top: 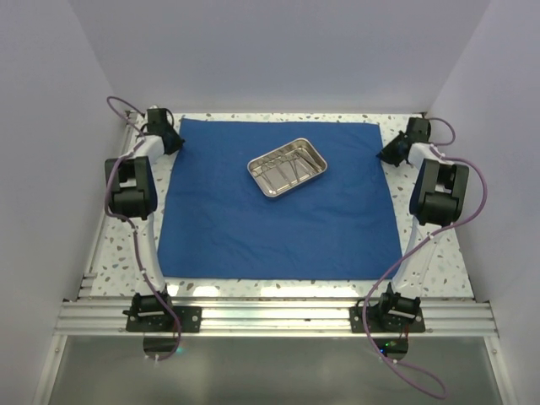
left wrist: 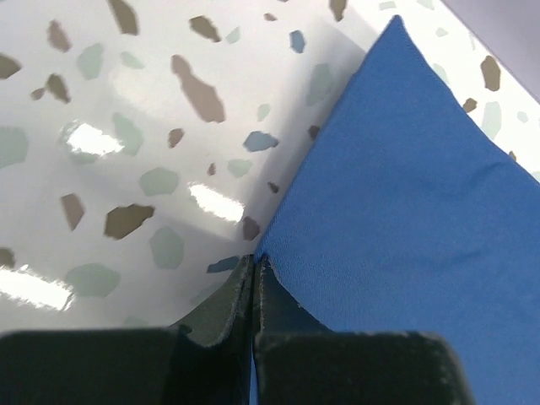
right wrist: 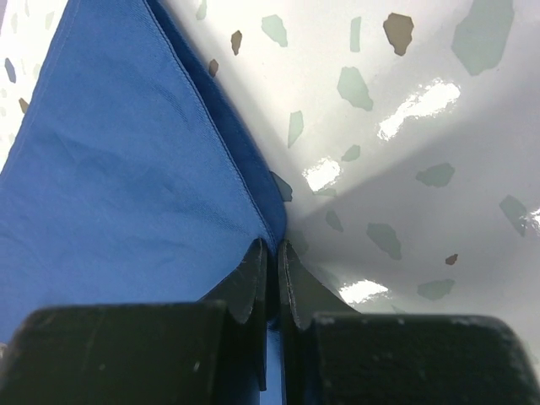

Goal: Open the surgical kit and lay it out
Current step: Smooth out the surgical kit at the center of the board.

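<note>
The royal-blue cloth (top: 278, 228) of the surgical kit lies spread flat over the table. On it, a little behind the middle, stands the steel tray (top: 300, 181) with slim silver instruments (top: 283, 169) inside. My left gripper (top: 175, 135) is at the cloth's far left corner. In the left wrist view it (left wrist: 255, 260) is shut on the cloth's edge (left wrist: 405, 211). My right gripper (top: 388, 154) is at the far right corner. The right wrist view shows it (right wrist: 272, 245) shut on the cloth's hem (right wrist: 126, 186).
The speckled white tabletop (top: 126, 253) shows as narrow strips around the cloth. White walls close in the left, right and back. An aluminium rail (top: 270, 319) with both arm bases runs along the near edge.
</note>
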Robot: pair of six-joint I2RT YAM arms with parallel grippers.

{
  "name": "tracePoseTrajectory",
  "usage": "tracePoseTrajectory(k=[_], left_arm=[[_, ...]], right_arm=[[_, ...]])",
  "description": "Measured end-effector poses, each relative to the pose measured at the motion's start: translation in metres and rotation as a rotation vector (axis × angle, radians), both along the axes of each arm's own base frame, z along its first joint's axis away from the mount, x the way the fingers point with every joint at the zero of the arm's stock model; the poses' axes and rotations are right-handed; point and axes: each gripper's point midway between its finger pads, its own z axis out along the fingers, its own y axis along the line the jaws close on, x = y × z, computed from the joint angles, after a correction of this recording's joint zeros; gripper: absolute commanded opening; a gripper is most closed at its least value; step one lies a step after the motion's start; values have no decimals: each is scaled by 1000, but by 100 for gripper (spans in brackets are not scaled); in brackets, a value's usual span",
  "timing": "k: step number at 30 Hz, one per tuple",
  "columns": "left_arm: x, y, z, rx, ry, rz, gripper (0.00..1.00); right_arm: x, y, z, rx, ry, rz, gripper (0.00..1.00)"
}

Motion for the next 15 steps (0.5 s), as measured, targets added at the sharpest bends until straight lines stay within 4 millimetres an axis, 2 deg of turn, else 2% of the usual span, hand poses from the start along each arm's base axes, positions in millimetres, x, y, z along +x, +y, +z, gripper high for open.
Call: tracePoseTrajectory(k=[6, 7, 8, 9, 10, 11, 12, 15], left_arm=[[-16, 10, 0, -14, 16, 55, 0], [-17, 11, 0, -18, 17, 59, 4], [-18, 11, 0, -20, 19, 61, 14], [-19, 11, 0, -23, 20, 65, 51], [-21, 13, 1, -18, 21, 71, 72], [-22, 15, 6, -15, 11, 81, 90], [-28, 20, 12, 1, 11, 98, 100], [-61, 39, 18, 46, 58, 171, 100]], right_arm=[[6, 3, 0, 19, -44, 3, 0], [6, 3, 0, 22, -48, 5, 6], [7, 4, 1, 24, -50, 6, 25], [7, 4, 1, 28, -52, 4, 79], [8, 3, 2, 30, -55, -3, 97], [14, 4, 11, 44, -92, 7, 99], [19, 0, 23, 19, -124, 6, 99], [17, -12, 43, -18, -154, -26, 99]])
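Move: Both grippers still pinch the kit cloth's side edges just above the board. The left far corner lies about 12 cm ahead of the left gripper, roughly in line; the right far corner is some 13 cm ahead of the right one and a centimetre to its right. The instrument tray sits about 45 cm right of the left hand and 8 cm nearer, and about 39 cm left of the right hand and 5 cm nearer. Keep the left gripper's pinch and draw the cloth edge back and outward about 2 cm, then open wide and back away, in all about 6 cm back, 4 cm left and a little up, turning slightly counter-clockwise. Hold the right gripper almost still on its edge, then open it wide too and lift clear some 4 cm, fingers tipping up slightly. ##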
